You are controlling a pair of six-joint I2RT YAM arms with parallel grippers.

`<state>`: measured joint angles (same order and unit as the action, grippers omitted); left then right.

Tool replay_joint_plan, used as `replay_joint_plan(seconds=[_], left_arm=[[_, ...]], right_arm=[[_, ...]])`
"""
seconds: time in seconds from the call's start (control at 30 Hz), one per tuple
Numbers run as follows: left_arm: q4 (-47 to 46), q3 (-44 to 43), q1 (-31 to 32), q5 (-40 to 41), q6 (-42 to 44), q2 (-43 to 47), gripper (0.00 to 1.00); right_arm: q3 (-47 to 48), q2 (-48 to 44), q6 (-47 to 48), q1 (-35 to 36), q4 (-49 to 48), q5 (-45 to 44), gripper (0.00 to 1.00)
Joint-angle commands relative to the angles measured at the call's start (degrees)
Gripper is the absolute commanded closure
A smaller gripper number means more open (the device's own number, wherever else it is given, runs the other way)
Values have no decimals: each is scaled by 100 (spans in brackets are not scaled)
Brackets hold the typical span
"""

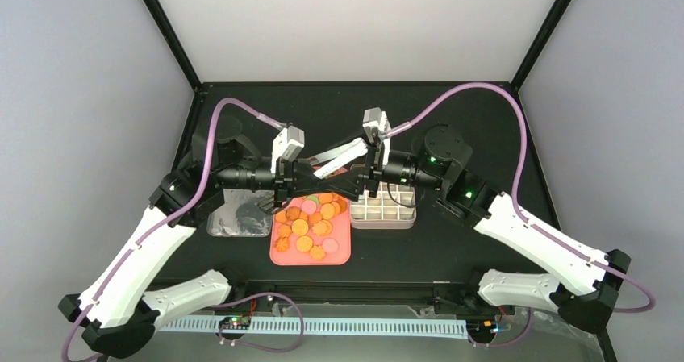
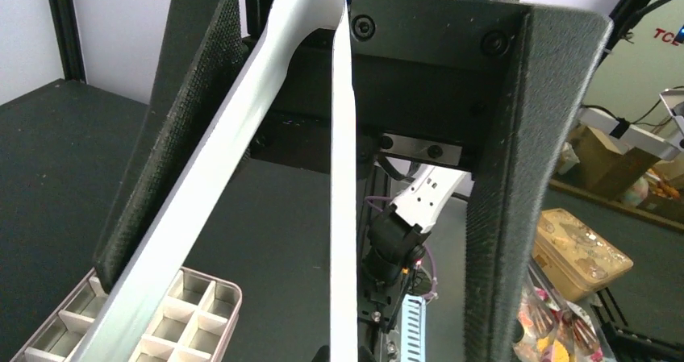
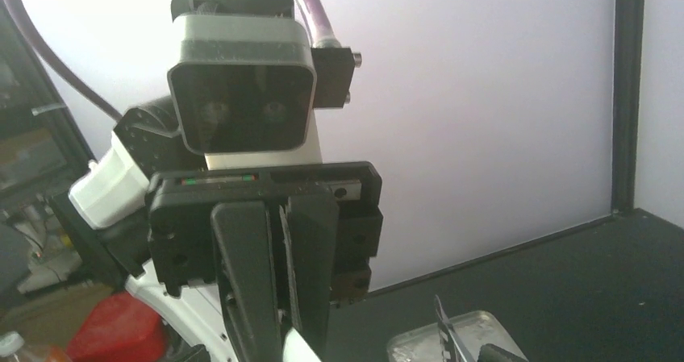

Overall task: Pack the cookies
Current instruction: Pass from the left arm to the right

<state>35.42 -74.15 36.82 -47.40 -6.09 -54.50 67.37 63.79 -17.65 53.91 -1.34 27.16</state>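
Note:
The cookies [image 1: 310, 221], mostly orange rounds with some pink, lie in a heap on a pink tray [image 1: 339, 254] at the table's middle. Above the tray's far end my two grippers meet nose to nose. White tongs [image 1: 339, 156] slant between them. My left gripper [image 1: 321, 183] is shut on one arm of the tongs [image 2: 343, 176], its fingertips just showing at the bottom edge of the left wrist view. My right gripper [image 1: 352, 181] is open. Its wide black fingers [image 2: 516, 176] stand on either side of the tongs without touching them.
A white gridded tin [image 1: 384, 210] with empty cells [image 2: 161, 322] sits right of the pink tray. A clear lid [image 1: 239, 217] lies left of the tray, under the left arm. Black frame posts stand at the table's far corners.

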Motion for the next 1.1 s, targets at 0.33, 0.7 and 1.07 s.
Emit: replay_joint_plan(seconds=[0.33, 0.7, 1.07], left_arm=[[-351, -393, -97, -108, -210, -49, 98], [53, -474, -156, 47, 264, -257, 77], [458, -397, -353, 43, 615, -441, 80]], right_arm=[[-186, 169, -887, -171, -1013, 111, 52], [-451, 407, -1469, -716, -1487, 267, 61], [-541, 760, -1612, -957, -1555, 595, 66]])
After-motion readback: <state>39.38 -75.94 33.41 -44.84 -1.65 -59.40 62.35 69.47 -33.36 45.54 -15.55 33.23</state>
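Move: The tongs, still clamped near their heads by the left hand, reach between the right hand's open fingers; their middle lies about 3 cm left of the right hand and 2 cm ahead, and some 5 cm right of the left hand and 2 cm ahead. From the right hand, the pink cookie tray is about 9 cm left and 4 cm ahead, the divided box some 10 cm right and 10 cm ahead, both roughly 42 cm below. Right fingers close on the tongs' arms; both hands carry them forward about 5 cm, dipping as left fingers part. ##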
